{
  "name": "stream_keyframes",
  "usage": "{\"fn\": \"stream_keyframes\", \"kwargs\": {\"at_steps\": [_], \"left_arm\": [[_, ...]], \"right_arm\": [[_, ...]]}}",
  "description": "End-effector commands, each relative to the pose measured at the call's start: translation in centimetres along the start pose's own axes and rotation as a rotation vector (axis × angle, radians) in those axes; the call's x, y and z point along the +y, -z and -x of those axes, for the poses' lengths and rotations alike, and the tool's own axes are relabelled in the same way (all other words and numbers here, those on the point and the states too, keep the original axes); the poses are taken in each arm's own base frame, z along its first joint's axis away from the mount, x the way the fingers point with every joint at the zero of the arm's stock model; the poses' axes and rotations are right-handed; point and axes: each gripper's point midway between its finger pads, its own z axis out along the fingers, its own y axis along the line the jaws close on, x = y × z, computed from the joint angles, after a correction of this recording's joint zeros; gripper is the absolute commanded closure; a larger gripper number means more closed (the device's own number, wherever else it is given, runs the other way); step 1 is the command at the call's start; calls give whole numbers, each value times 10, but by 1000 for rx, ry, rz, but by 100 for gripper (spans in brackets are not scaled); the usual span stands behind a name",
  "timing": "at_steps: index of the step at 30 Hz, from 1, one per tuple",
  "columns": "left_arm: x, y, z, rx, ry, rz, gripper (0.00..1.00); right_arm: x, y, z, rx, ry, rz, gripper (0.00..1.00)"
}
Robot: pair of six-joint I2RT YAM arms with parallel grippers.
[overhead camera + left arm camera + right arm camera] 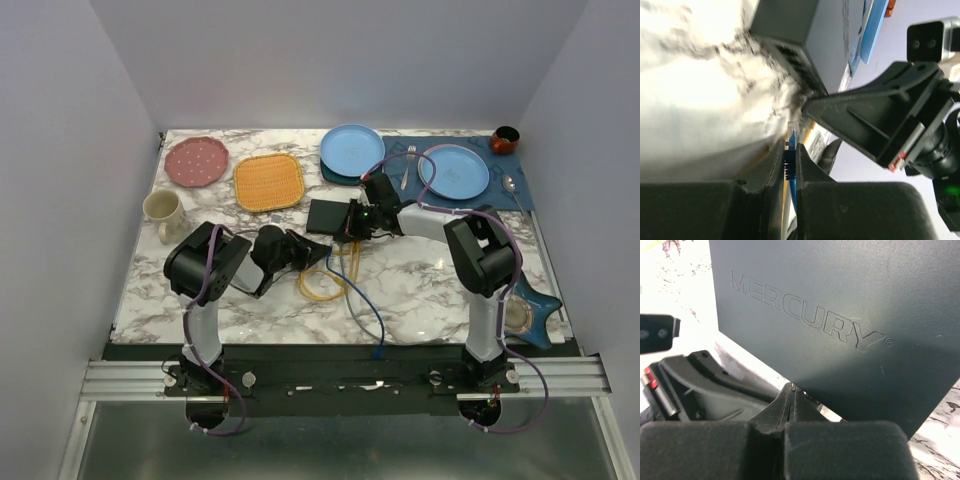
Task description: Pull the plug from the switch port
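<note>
The switch [328, 215] is a flat black box in the middle of the table. In the left wrist view its socket row [796, 57] faces my left gripper. In the right wrist view its top [840, 305] reads MERCURY. My left gripper [318, 250] [790, 146] is shut on the blue cable just behind its clear plug [791, 127]. The plug tip is out of the sockets, a short gap from them. My right gripper [350, 222] [793, 391] is shut, its tips at the switch's near edge. It also shows in the left wrist view [865, 120].
A yellow cable loop [322, 285] and the blue cable [365, 320] lie in front of the switch. Behind are a pink plate [197, 161], an orange mat [269, 181], two blue plates [352, 150] [454, 171], a cup [163, 208] and a red bowl [505, 139]; a star dish [527, 312] is off to the right.
</note>
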Motion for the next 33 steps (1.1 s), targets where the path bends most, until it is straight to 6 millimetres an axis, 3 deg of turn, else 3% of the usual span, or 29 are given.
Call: {"fn": "stream_keyframes", "kwargs": {"at_steps": [1,3,4,5,6,8,9,11,12,13,15,18,19,23,24,26,33], "left_arm": [[-25,17,-13,42,-70,-28,100],[-35,21,-11,33,-114,-24,100],[-53,26,-11,24,-143,-55,100],[-67,27,-7,6,-177,-71,100],[-65,29,-5,-1,-193,-31,100],[-94,38,6,-67,-313,-51,100],[-88,42,8,-77,-327,6,100],[-113,54,17,-133,-432,-7,100],[-106,58,23,-159,-448,54,100],[-114,65,26,-183,-472,52,100],[-112,72,37,-222,-518,118,100],[-112,78,48,-249,-553,175,100],[-109,79,54,-264,-559,197,100],[-112,78,62,-272,-580,233,100],[-120,78,63,-278,-594,219,100],[-119,79,64,-274,-598,234,100],[-121,79,64,-267,-608,241,100]], "right_arm": [[8,18,22,-93,25,-29,99],[13,29,27,-122,43,-31,96],[14,37,33,-157,50,-47,90],[22,53,39,-192,61,-44,84],[23,62,41,-214,71,-51,70],[33,88,51,-284,92,-64,58],[31,95,50,-296,105,-76,47],[35,112,52,-331,129,-82,39],[43,127,54,-361,161,-65,34],[41,133,48,-358,171,-65,32],[55,151,43,-368,229,-7,29],[73,153,8,-270,328,173,28],[87,161,-9,-222,361,275,28],[94,166,-58,-172,456,365,28],[87,163,-71,-149,470,360,28],[90,170,-88,-138,488,385,28],[95,183,-101,-192,479,462,28]]}}
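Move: The left hand, holding the blue plug already free, has the switch's middle about 8 cm ahead, 2 cm right and 1 cm lower. The grey plug is about 2 cm ahead and 3 cm right, the yellow plugs 2 cm ahead and 6 cm right, the woven tray some 16 cm ahead and 13 cm left. From the right hand, shut at the switch's front edge, the switch's middle is 5 cm ahead and 1 cm left, the blue plug 3 cm back and 4 cm left. Up and away from the switch go both hands together. The left keeps the blue plug pinched, rising about 17 cm and easing down slightly, drifting 6 cm left as the wrist rolls its fingers to point more forward. The right comes off the switch's front edge, opens wide while climbing as far, then draws back some 16 cm towards its base. ##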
